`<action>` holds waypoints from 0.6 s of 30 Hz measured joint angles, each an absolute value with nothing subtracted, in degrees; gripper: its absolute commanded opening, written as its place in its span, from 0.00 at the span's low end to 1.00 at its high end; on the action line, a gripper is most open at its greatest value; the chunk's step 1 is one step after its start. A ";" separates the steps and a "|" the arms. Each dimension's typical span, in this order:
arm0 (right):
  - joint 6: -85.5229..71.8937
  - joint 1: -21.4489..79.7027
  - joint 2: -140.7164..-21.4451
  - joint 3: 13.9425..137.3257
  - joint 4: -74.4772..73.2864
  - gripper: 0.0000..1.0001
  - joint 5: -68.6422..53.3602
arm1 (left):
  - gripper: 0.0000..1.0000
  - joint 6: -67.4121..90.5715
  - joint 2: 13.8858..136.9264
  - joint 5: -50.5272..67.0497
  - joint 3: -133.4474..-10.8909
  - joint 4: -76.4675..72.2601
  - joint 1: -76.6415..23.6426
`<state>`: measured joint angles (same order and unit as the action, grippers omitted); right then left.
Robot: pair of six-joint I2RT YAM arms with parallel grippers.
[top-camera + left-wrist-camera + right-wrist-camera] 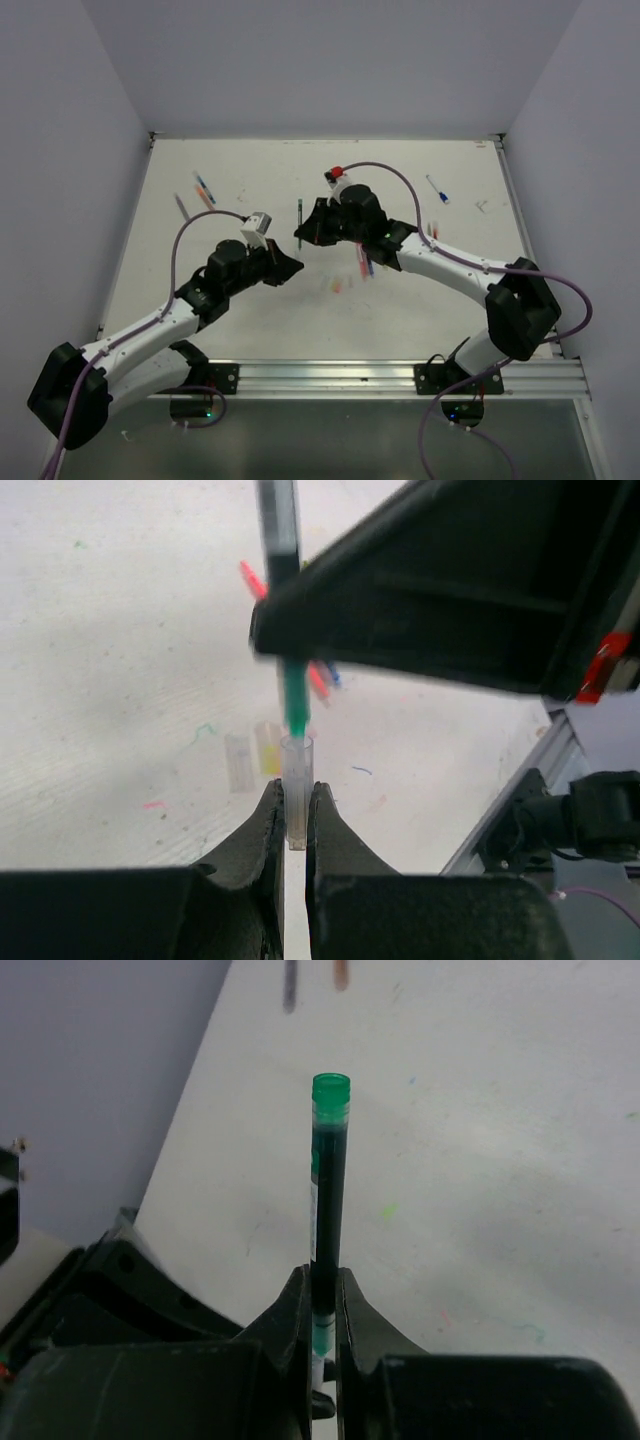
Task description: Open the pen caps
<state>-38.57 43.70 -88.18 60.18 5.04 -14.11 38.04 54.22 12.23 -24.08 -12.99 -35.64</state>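
A dark pen (328, 1180) with a green end is clamped in my right gripper (323, 1295), which is shut on its lower barrel. In the left wrist view its green tip (295, 705) points down into the mouth of a clear pen cap (298, 760). My left gripper (297, 792) is shut on that cap. From above, the two grippers meet mid-table, left (295, 263) under right (301, 238), and the pen (299, 213) sticks out toward the back. Loose caps, one clear (238, 762) and one yellow (266, 748), lie on the table below.
Other pens lie scattered: a few at the back left (203, 188), one blue at the back right (437, 189), red and blue ones (363, 262) beside the right arm. The white table (250, 330) bears ink marks. Grey walls enclose three sides; a metal rail (400, 375) runs along the front.
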 measured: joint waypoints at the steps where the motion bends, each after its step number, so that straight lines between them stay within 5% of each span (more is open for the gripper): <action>1: -38.70 43.94 -88.51 61.89 2.90 0.00 -10.15 | 0.00 38.50 54.92 10.33 -25.32 -10.31 -36.12; 9: -37.39 41.43 -88.88 67.72 -9.98 0.00 13.39 | 0.00 39.00 57.36 7.31 -26.15 -6.74 -36.84; 18: -32.36 40.14 -88.92 70.76 -22.26 0.00 17.82 | 0.00 37.19 60.36 1.54 -29.30 -0.95 -36.88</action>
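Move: From the right hand, which holds the green pen, the red pens lie about 16 cm to the right, 9 cm ahead and 19 cm below; the yellow pen stands some 5 cm farther right of them. The loose caps are about 9 cm right of this hand, level fore-and-aft. From the left hand, which holds the clear cap, those loose caps lie about 5 cm ahead, 9 cm right and 15 cm down. Sweep the right gripper away from the cap with the green pen still gripped, some 11 cm to the right and 6 cm forward, the forward part first, then sinking slightly towards the red pens. Turn it clockwise and tip its fingers down, each about 30 degrees. Keep the clear cap pinched in the left gripper and lower it about 4 cm, easing slightly left. ##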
